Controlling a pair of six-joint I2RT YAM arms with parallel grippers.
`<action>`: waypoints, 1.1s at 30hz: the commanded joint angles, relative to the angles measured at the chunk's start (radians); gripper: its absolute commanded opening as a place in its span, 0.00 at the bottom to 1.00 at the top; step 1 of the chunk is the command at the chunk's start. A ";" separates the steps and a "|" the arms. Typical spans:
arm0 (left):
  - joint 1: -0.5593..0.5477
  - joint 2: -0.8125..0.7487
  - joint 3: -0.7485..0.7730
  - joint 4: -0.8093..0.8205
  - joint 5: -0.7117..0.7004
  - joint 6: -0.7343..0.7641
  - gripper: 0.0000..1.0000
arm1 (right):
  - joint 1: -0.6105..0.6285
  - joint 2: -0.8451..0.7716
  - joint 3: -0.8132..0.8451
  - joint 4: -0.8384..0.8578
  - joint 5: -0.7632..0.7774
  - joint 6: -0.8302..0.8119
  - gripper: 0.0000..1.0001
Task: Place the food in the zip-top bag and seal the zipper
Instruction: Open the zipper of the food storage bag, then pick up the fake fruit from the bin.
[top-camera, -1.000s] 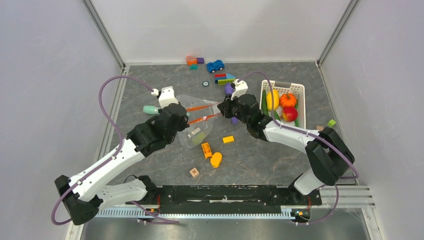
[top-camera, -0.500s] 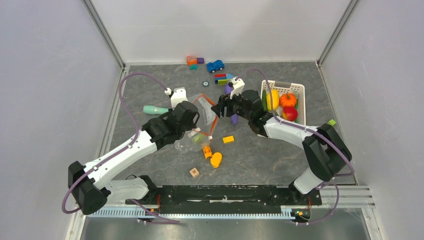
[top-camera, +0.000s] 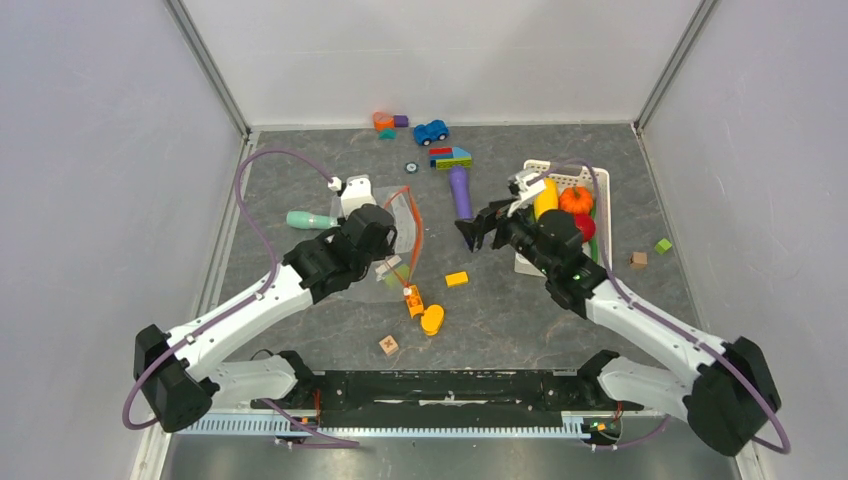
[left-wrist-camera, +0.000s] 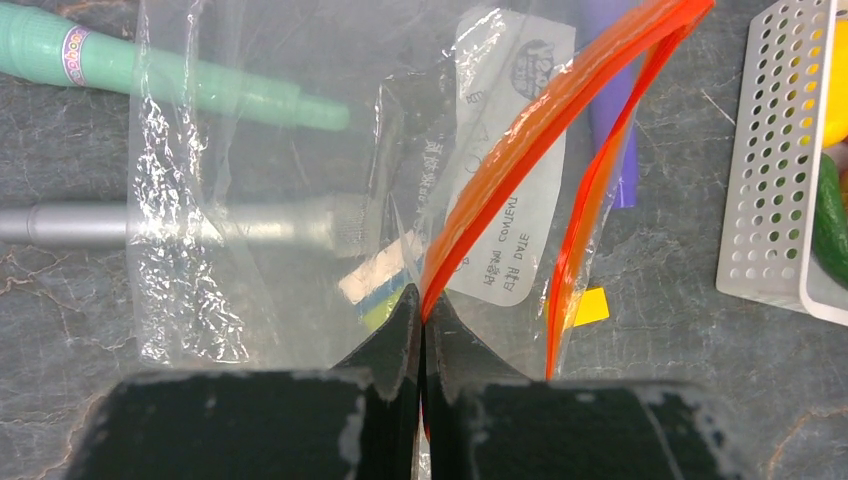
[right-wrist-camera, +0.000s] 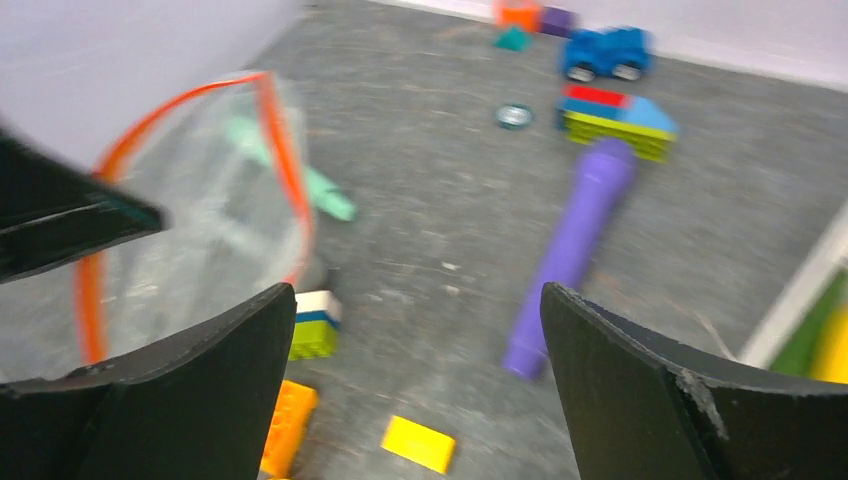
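The clear zip-top bag (top-camera: 385, 222) hangs open, its white label (left-wrist-camera: 512, 190) facing the left wrist camera. My left gripper (left-wrist-camera: 421, 308) is shut on one side of the orange-red zipper (left-wrist-camera: 545, 125), and the other side bows away (top-camera: 413, 225). The bag is empty; a small green-and-white block (left-wrist-camera: 380, 290) lies on the table beneath it. My right gripper (top-camera: 481, 228) stands wide open with nothing in it, apart from the bag and right of its mouth (right-wrist-camera: 285, 160). The food lies in the white basket (top-camera: 592, 173): yellow squash (top-camera: 545, 198), orange pumpkin (top-camera: 576, 199), red fruit (top-camera: 587, 226), green cucumber (left-wrist-camera: 830, 215).
A purple tool (top-camera: 459, 190) lies between the bag and the basket, a teal tool (top-camera: 306, 220) left of the bag. Yellow (top-camera: 456, 279) and orange (top-camera: 413, 300) blocks sit in front of the bag. A blue toy car (top-camera: 431, 131) and more blocks lie at the back.
My right gripper has let go of the bag's mouth, opened wide and drawn back right toward the basket. The left gripper keeps its hold, and the mouth now runs front to back.
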 joint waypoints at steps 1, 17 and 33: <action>0.006 -0.050 -0.040 0.059 0.005 0.016 0.02 | -0.020 -0.096 -0.043 -0.242 0.402 0.019 0.98; 0.006 -0.083 -0.146 0.167 0.106 0.069 0.02 | -0.356 0.017 0.054 -0.622 0.608 0.064 0.98; 0.007 -0.158 -0.208 0.231 0.123 0.072 0.02 | -0.445 0.252 0.060 -0.389 0.682 0.232 0.98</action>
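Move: The red pomegranate in the basket lies about 27 cm to the right of the right hand, 8 cm farther out and some 21 cm below. The orange pumpkin is about 7 cm beyond it, with the yellow squash 7 cm left of the pumpkin; the small cucumber lies 5 cm left of the pomegranate and 5 cm nearer the base. From the left hand, which holds the bag's rim, the pomegranate is roughly 43 cm right, 8 cm out and 17 cm down. Towards the pomegranate in the basket, the empty right hand swings about 26 cm right, away from the bag, and sinks some 15 cm, turning about 60 degrees clockwise and tipping its wide-open fingers downward. The left hand keeps its pinch on the bag's rim, easing a few centimetres down and back with a slight clockwise turn. ##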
